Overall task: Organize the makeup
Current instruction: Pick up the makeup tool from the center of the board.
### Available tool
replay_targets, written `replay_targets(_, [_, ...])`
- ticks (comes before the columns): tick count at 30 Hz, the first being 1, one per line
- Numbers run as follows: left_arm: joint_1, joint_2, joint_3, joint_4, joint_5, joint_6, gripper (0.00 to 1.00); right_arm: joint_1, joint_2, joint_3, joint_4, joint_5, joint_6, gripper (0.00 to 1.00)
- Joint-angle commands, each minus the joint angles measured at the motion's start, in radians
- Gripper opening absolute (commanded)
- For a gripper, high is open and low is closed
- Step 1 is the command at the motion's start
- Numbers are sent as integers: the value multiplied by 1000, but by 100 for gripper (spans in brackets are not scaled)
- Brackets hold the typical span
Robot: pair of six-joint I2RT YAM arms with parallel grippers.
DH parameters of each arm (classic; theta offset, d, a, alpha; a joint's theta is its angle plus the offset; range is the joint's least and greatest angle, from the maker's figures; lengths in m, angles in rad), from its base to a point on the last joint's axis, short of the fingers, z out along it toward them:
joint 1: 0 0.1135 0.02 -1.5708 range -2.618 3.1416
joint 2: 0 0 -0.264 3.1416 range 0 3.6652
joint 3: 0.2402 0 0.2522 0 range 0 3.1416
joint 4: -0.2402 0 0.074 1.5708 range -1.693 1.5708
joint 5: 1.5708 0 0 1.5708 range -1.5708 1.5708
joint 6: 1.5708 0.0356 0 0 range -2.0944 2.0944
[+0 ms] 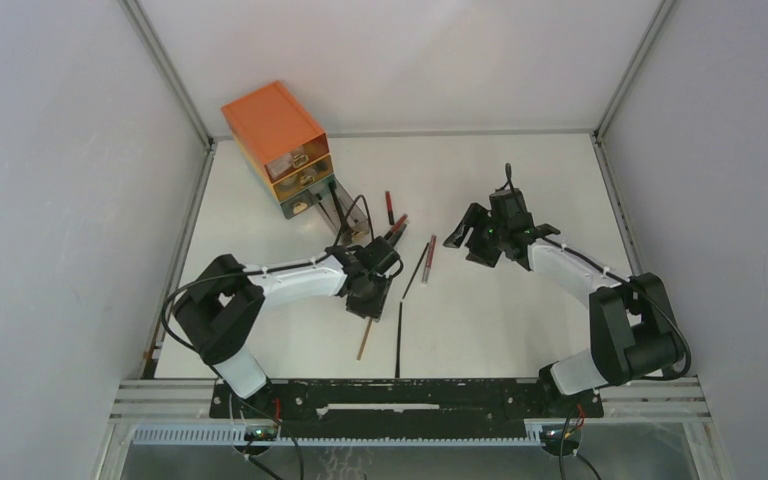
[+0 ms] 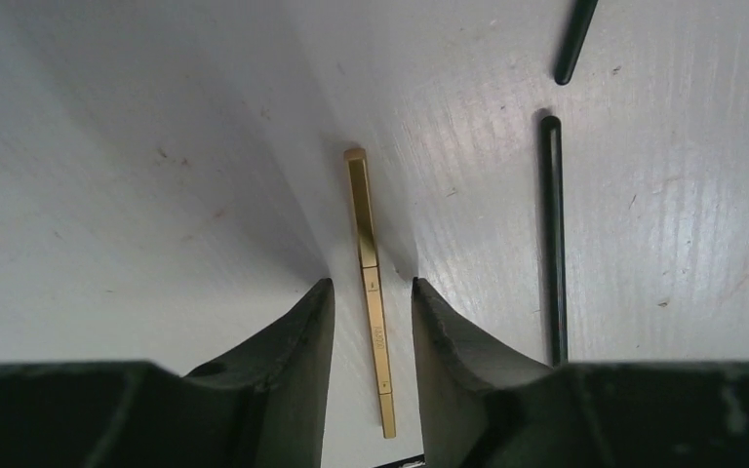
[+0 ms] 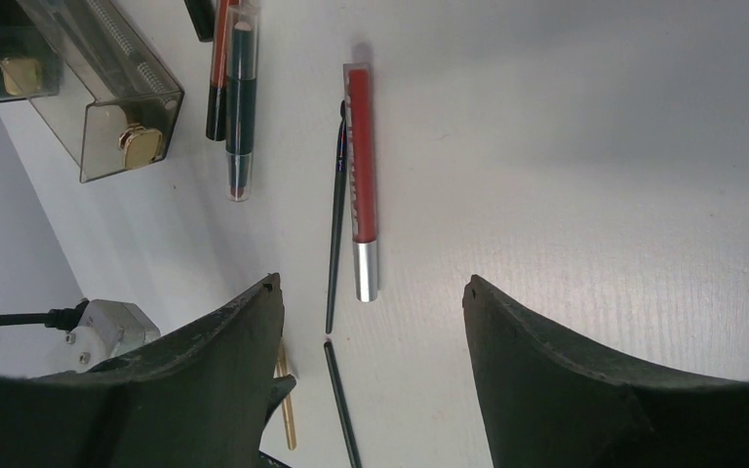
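A slim gold pencil (image 2: 364, 224) lies flat on the white table (image 2: 156, 195), running between the fingers of my left gripper (image 2: 373, 288). The jaws stand narrow on either side of it, with a small gap on each side, so it is not pinched. From above, this gripper (image 1: 368, 298) sits low over the pencil's (image 1: 363, 343) upper end. A thin black pencil (image 2: 552, 244) lies just to its right. My right gripper (image 3: 371, 288) hovers open and holds nothing, in front of a red pencil with a silver cap (image 3: 362, 166) and a thin black brush (image 3: 335, 234).
The orange three-drawer box (image 1: 275, 125) stands at the back left. A clear drawer (image 3: 107, 88) is pulled out before it, holding long items. Dark and red pencils (image 3: 240, 97) lie beside the drawer. Another black stick's end (image 2: 575, 39) lies farther off.
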Motion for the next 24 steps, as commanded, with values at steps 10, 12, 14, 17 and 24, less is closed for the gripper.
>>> replay_targets(10, [-5,47,53,-70,-173,-6,2,-5,-53,7,29,17,-12,75])
replay_targets(12, [-1,12,89,-108,-232,2,0,-4,-55,9,26,17,-14,74])
replay_targets(14, [11,-42,117,-128,-247,11,0,-4,-60,8,25,16,-17,74])
replay_targets(17, [52,-126,165,-138,-203,25,0,-4,-73,8,15,29,-22,74])
replay_targets(24, [211,-226,249,-133,-75,40,0,-7,-69,9,45,13,-22,74])
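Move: Between the left hand's open fingers lies the gold makeup tool, its middle straight below the hand point by only about 1 cm, running roughly fore and aft. The long black stick lies about 6 cm to its right and 2 cm nearer the base; the thin brush is some 10 cm right and 12 cm farther out. The open drawer stands about 24 cm ahead and 6 cm left. From the right hand, the tool is about 14 cm back, 18 cm left and 8 cm down. Closing almost on the spot, the left fingers pinch the gold makeup tool near its middle; then the hand lifts it about 9 cm, gathering speed, while carrying it some 7 cm forward and slightly left towards the open drawer. Late in the lift the fingers tip forward and up by roughly 15 degrees, with a small counter-clockwise turn. ##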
